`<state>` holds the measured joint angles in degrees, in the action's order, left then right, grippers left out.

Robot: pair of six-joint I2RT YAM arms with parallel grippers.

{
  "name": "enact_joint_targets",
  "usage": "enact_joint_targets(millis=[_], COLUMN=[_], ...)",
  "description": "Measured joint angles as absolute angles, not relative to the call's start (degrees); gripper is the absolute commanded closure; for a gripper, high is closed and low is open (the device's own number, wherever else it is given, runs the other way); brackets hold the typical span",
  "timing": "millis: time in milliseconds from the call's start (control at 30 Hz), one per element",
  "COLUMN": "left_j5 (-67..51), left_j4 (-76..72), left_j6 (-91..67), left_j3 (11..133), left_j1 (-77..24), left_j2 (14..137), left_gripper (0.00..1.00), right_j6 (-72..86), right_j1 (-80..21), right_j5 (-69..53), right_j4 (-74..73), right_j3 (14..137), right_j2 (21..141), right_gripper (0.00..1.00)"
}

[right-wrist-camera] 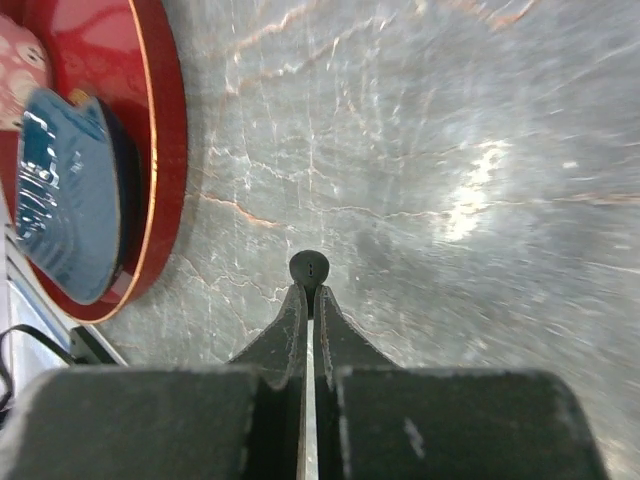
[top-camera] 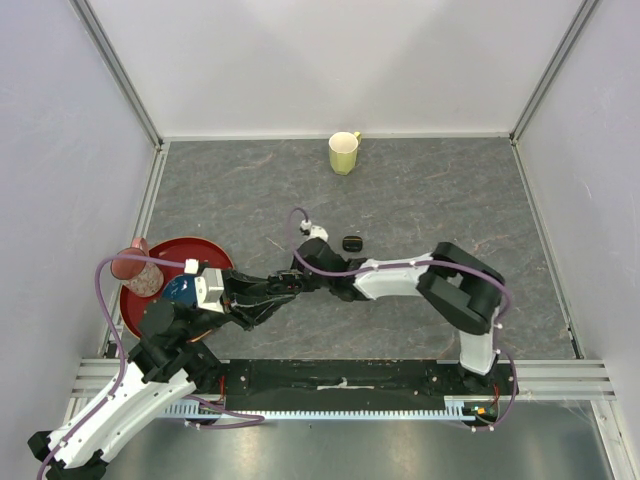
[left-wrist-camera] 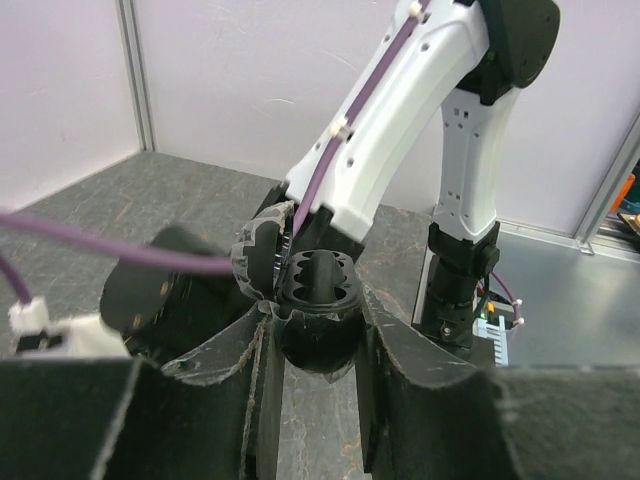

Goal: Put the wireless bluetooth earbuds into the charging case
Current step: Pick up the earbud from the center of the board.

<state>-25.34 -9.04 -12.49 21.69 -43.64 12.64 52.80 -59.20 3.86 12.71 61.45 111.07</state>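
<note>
My left gripper [left-wrist-camera: 315, 322] is shut on an open black charging case [left-wrist-camera: 318, 285], held above the table with its two wells facing up and its lid [left-wrist-camera: 258, 255] swung to the left. My right gripper [right-wrist-camera: 310, 292] is shut on one tiny black earbud [right-wrist-camera: 309, 269], whose round head pokes out past the fingertips. In the top view the two grippers meet at mid-table, left [top-camera: 272, 292] and right [top-camera: 300, 277]. My right arm [left-wrist-camera: 390, 120] hangs right behind the case. The other earbuds are out of view.
A second, closed black case [top-camera: 352, 243] lies on the table beyond the grippers. A red plate [top-camera: 205, 250] with a pink cup [top-camera: 135, 262] and a blue object [right-wrist-camera: 70, 190] sits at the left. A yellow mug [top-camera: 344, 152] stands at the back.
</note>
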Motion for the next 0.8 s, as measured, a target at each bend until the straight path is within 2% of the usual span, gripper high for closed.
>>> enact_joint_targets(millis=[433,600,800], left_j5=[-25.52,-25.96,-26.79], left_j4=[-8.88,-8.93,-9.23], left_j6=[-12.43,-11.86,-11.60], left_j3=[21.69,21.87,22.26], left_j1=[-43.64,-43.64,-43.64], left_j2=[14.20,16.75,19.05], left_gripper=[0.98,0.98,0.98], right_j6=[42.78,33.74,23.55], right_j1=[-46.00,-44.82,-44.82], right_j5=[1.93,-1.58,-9.23], right_j4=[6.33,-1.89,-12.62], right_j3=[46.17,48.47,58.96], right_j2=[75.94,62.94,58.52], right_gripper=[1.00,1.00,1.00])
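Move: The charging case, open and already held at the left hand's fingertips, is some 25 cm above the right hand, which has the earbud, and about 13 cm back and perhaps 2 cm right of it. On the board, the black case sits roughly 12 cm ahead and 15 cm right of the right hand, a couple of cm lower; the red plate is about 27 cm left and level with it fore and aft. The earbud, still pinched in the right fingertips, is carried quickly up by about 27 cm and some 16 cm to the right, out from below the charging case. The sideways part dies out late and the hand draws back a few centimetres while climbing, the fingers tipping up some 30 degrees. The left hand keeps its hold on the case and eases about 2.5 cm down, right and forward. ##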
